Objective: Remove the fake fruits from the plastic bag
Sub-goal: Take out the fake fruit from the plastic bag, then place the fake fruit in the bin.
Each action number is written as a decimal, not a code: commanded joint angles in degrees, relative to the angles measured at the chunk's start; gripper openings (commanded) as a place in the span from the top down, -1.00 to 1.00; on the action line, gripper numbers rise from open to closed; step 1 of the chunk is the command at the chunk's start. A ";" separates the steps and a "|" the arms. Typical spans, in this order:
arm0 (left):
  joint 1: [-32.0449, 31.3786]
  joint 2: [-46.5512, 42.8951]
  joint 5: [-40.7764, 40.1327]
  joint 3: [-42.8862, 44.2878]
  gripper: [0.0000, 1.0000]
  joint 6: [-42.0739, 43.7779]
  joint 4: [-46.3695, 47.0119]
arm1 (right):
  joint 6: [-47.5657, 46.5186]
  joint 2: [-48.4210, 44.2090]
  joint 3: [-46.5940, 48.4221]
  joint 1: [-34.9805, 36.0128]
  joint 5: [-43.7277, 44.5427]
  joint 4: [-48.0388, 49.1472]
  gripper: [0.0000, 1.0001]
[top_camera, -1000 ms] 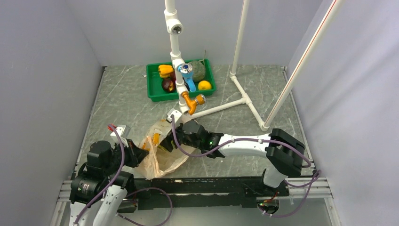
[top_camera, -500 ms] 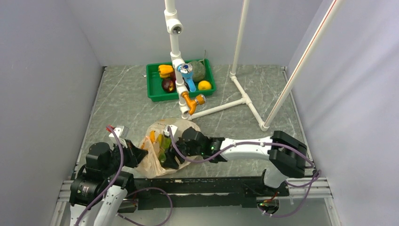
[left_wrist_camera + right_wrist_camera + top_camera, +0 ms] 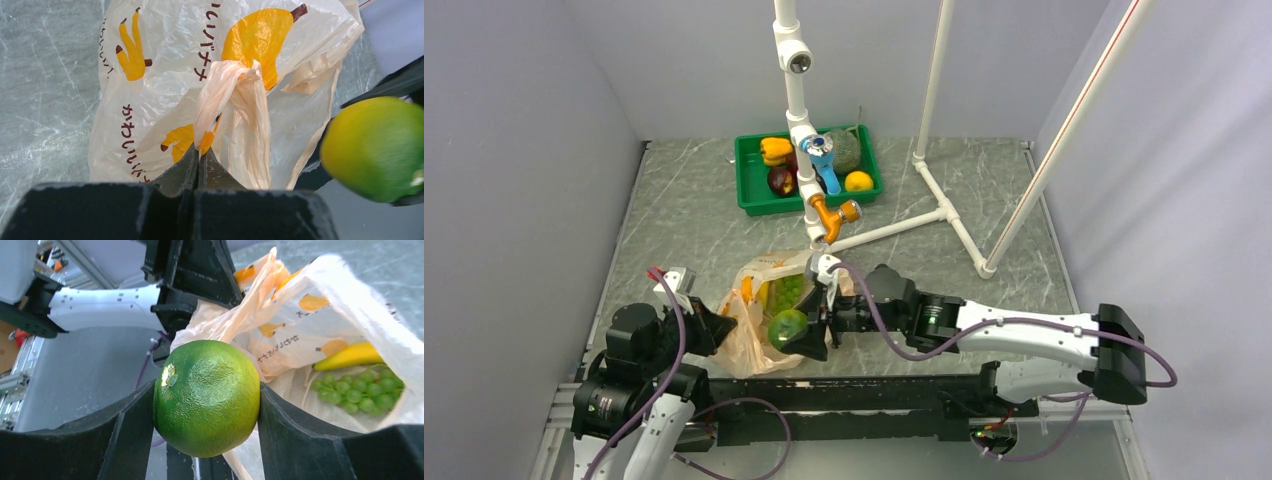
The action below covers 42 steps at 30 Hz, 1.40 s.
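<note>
The peach plastic bag (image 3: 754,310) with banana prints lies near the table's front edge, its mouth toward the right. My left gripper (image 3: 199,156) is shut on the bag's twisted handle loop (image 3: 235,100). A round green fake fruit (image 3: 206,396) sits squeezed between the fingers of my right gripper (image 3: 796,328), just outside the bag's mouth; the same fruit (image 3: 377,147) shows at the right of the left wrist view. Inside the bag lie a green grape bunch (image 3: 357,390) and a yellow banana (image 3: 347,356).
A green tray (image 3: 754,195) at the back holds a yellow pepper (image 3: 775,150), a maroon fruit (image 3: 781,180), a netted melon (image 3: 846,150) and an orange fruit (image 3: 858,181). A white pipe frame (image 3: 944,205) with a faucet stands mid-table.
My right gripper has drawn back out of the bag toward the front with the green fruit in its fingers. The bag's mouth now shows the grapes. The left gripper has kept still.
</note>
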 commanded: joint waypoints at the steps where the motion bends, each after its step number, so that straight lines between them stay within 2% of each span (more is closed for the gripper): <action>1: 0.34 -0.43 -0.68 0.06 1.00 -0.68 1.06 | -1.68 -9.49 -0.38 -0.12 8.96 1.36 1.00; 6: 0.34 -0.23 -0.37 -0.17 1.00 -0.55 1.79 | -4.59 -22.16 -7.71 -0.46 33.60 -1.13 1.00; 9: 0.34 0.71 -0.21 0.15 1.00 -0.27 1.26 | -2.60 -29.32 -13.71 -2.41 45.61 -2.79 1.00; 12: 0.38 1.23 -0.15 0.10 1.00 -0.27 1.46 | 0.28 -33.82 -18.45 -7.18 48.70 -5.24 1.00; 14: 0.43 1.45 0.02 0.01 1.00 -0.31 1.79 | 3.66 -33.31 -19.61 -12.27 49.25 -7.95 1.00; 16: 0.43 1.75 -0.20 0.13 1.00 -0.39 1.70 | 6.14 -30.74 -19.80 -17.88 46.65 -9.22 1.00; 21: 0.43 3.17 -4.02 1.19 1.00 -0.89 -0.58 | 8.52 -16.39 -13.22 -31.22 31.30 -8.49 1.00; 24: 0.39 6.15 -7.55 3.68 1.00 0.23 -4.47 | 8.94 -6.95 -7.02 -35.34 24.15 -6.79 1.00; 27: 0.34 7.43 -7.56 4.89 1.00 0.91 -4.65 | 9.97 2.89 -0.14 -39.34 19.32 -4.84 1.00; 30: 0.37 6.94 -12.71 9.43 1.00 0.02 -6.12 | 14.01 11.64 7.21 -43.93 11.89 -3.57 1.00; 32: 0.39 5.93 -15.68 13.55 1.00 -0.17 -5.55 | 14.99 16.56 11.40 -45.76 7.72 -2.47 1.00; 37: 0.34 8.94 -25.16 23.55 1.00 2.05 -3.73 | 13.10 26.94 20.19 -46.37 5.98 -1.16 1.00; 42: 0.39 13.14 -31.33 24.34 1.00 5.28 -0.58 | 10.67 39.86 30.87 -46.99 2.52 1.01 1.00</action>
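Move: The right hand holds the green fruit; the green tray's middle lies about 48 cm ahead of it, nearly straight in line, and 20 cm lower. In the tray, the yellow lemon is roughly 46 cm ahead and 12 cm right of this hand. The orange tap stands in between, some 26 cm ahead and 6 cm right. From the left hand, the plastic bag's middle is about 7 cm ahead, 9 cm right and 11 cm below; the tray is some 44 cm ahead, 11 cm right and 17 cm below. Forward in a wide arc, the right hand carries the green fruit about 38 cm towards the tray: up and out to the right past the tap, then down and back leftward, turning some 60 degrees clockwise and tipping downward with its grip kept. Late on, the left hand, still pinching the bag's handle, lifts it some 12 cm and leftward, tilting up and turning counter-clockwise. ##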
